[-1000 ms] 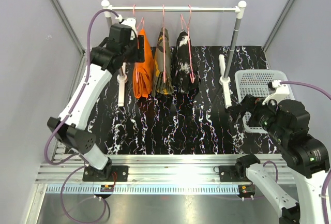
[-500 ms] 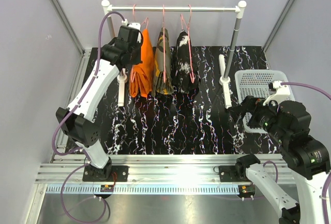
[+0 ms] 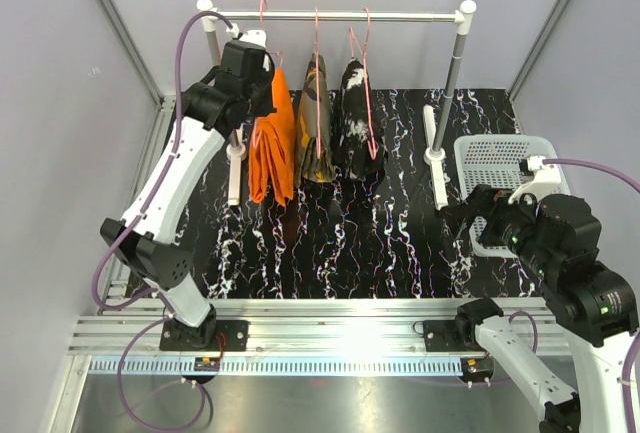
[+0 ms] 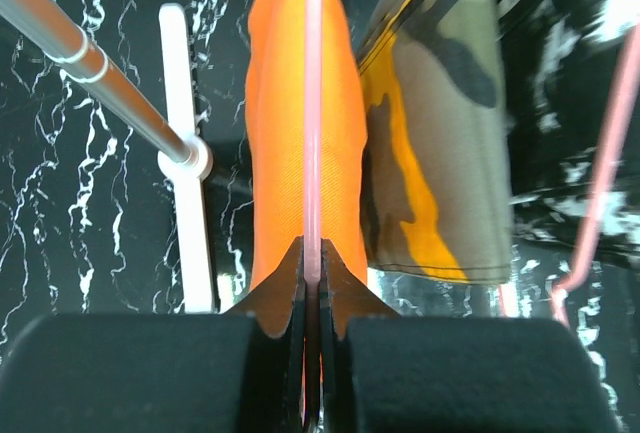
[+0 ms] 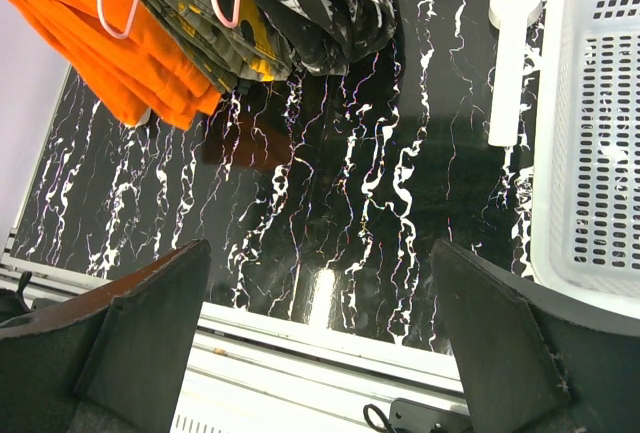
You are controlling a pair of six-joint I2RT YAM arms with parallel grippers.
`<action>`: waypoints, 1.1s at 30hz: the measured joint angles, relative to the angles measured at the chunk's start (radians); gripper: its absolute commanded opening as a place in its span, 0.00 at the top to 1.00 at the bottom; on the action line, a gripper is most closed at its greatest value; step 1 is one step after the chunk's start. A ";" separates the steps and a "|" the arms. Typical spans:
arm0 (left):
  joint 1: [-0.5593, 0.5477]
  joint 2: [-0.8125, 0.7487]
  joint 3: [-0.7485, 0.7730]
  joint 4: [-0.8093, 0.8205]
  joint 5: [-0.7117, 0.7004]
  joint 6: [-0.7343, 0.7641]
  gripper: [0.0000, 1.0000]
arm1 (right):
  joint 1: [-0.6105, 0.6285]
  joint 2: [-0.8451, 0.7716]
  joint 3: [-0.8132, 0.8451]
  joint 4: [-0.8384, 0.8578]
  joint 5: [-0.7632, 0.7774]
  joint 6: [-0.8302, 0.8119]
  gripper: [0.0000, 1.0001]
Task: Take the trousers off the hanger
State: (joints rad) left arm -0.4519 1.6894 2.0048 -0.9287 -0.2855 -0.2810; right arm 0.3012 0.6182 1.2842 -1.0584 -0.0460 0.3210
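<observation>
Three trousers hang on pink hangers from the white rail (image 3: 340,16): orange trousers (image 3: 272,143) on the left, camouflage trousers (image 3: 316,133) in the middle, black-and-white trousers (image 3: 355,123) on the right. My left gripper (image 3: 262,83) is up at the rail's left end. In the left wrist view this gripper (image 4: 312,263) is shut on the pink hanger (image 4: 313,103), which runs down the middle of the orange trousers (image 4: 285,153), with the camouflage trousers (image 4: 430,153) beside them. My right gripper (image 3: 468,216) hovers high at the right; seen from the wrist, it (image 5: 320,333) is open and holds nothing.
A white basket (image 3: 500,140) stands at the right edge of the black marbled mat (image 3: 330,243). The rack's metal post (image 4: 100,83) and white foot (image 4: 185,203) are just left of the orange trousers. The other post (image 3: 452,83) rises near the basket.
My left gripper has shut on the orange trousers' hanger. The left arm shifted at the rail and the orange trousers swung slightly left. The right arm has not moved.
</observation>
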 measured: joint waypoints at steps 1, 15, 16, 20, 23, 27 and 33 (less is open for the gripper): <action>-0.002 -0.006 0.003 0.002 0.000 -0.004 1.00 | 0.000 0.000 -0.001 0.000 0.000 0.000 0.00; -0.016 -0.073 0.093 0.032 0.000 -0.034 1.00 | 0.000 0.040 -0.070 0.163 0.007 -0.041 0.00; -0.018 -0.075 0.099 0.033 0.000 -0.034 1.00 | 0.000 0.059 -0.066 0.178 0.003 -0.043 0.01; -0.035 -0.100 0.101 0.029 -0.006 -0.042 1.00 | 0.000 0.143 -0.024 0.229 -0.088 -0.058 0.01; -0.066 -0.152 0.082 0.011 -0.030 -0.064 1.00 | 0.000 0.224 0.046 0.259 -0.212 -0.063 0.01; -0.104 -0.340 -0.053 -0.005 -0.053 -0.115 1.00 | 0.006 0.327 0.126 0.322 -0.367 -0.064 0.01; -0.126 -0.680 -0.238 -0.047 -0.029 -0.211 1.00 | 0.228 0.457 0.198 0.312 -0.420 -0.137 0.00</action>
State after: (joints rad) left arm -0.5774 1.0092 1.7668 -0.9760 -0.3141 -0.4923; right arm 0.5293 1.0756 1.4826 -0.7460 -0.4656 0.1844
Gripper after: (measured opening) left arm 0.027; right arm 0.993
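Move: The left hand's shut fingers already hold the near side of the pink hanger; the orange trousers hang from it about 4 cm ahead and 15 cm below, while the rail is some 7 cm ahead and 15 cm above. Level with these trousers, the camouflage pair hangs about 10 cm to their right and the black pair 20 cm. From the open right hand the orange trousers lie roughly 24 cm ahead, 37 cm left and 15 cm lower. Keeping its grip, the left hand first lifts the hanger nearly straight up by some 8 cm to free the hook, then draws it quickly back about 17 cm and a little left, still rising, fingers tipping up and its left side dipping. The right hand starts forward, then sweeps 15 cm left towards the orange trousers, rising slightly and turning some 40 degrees counter-clockwise, fingers wide open. ##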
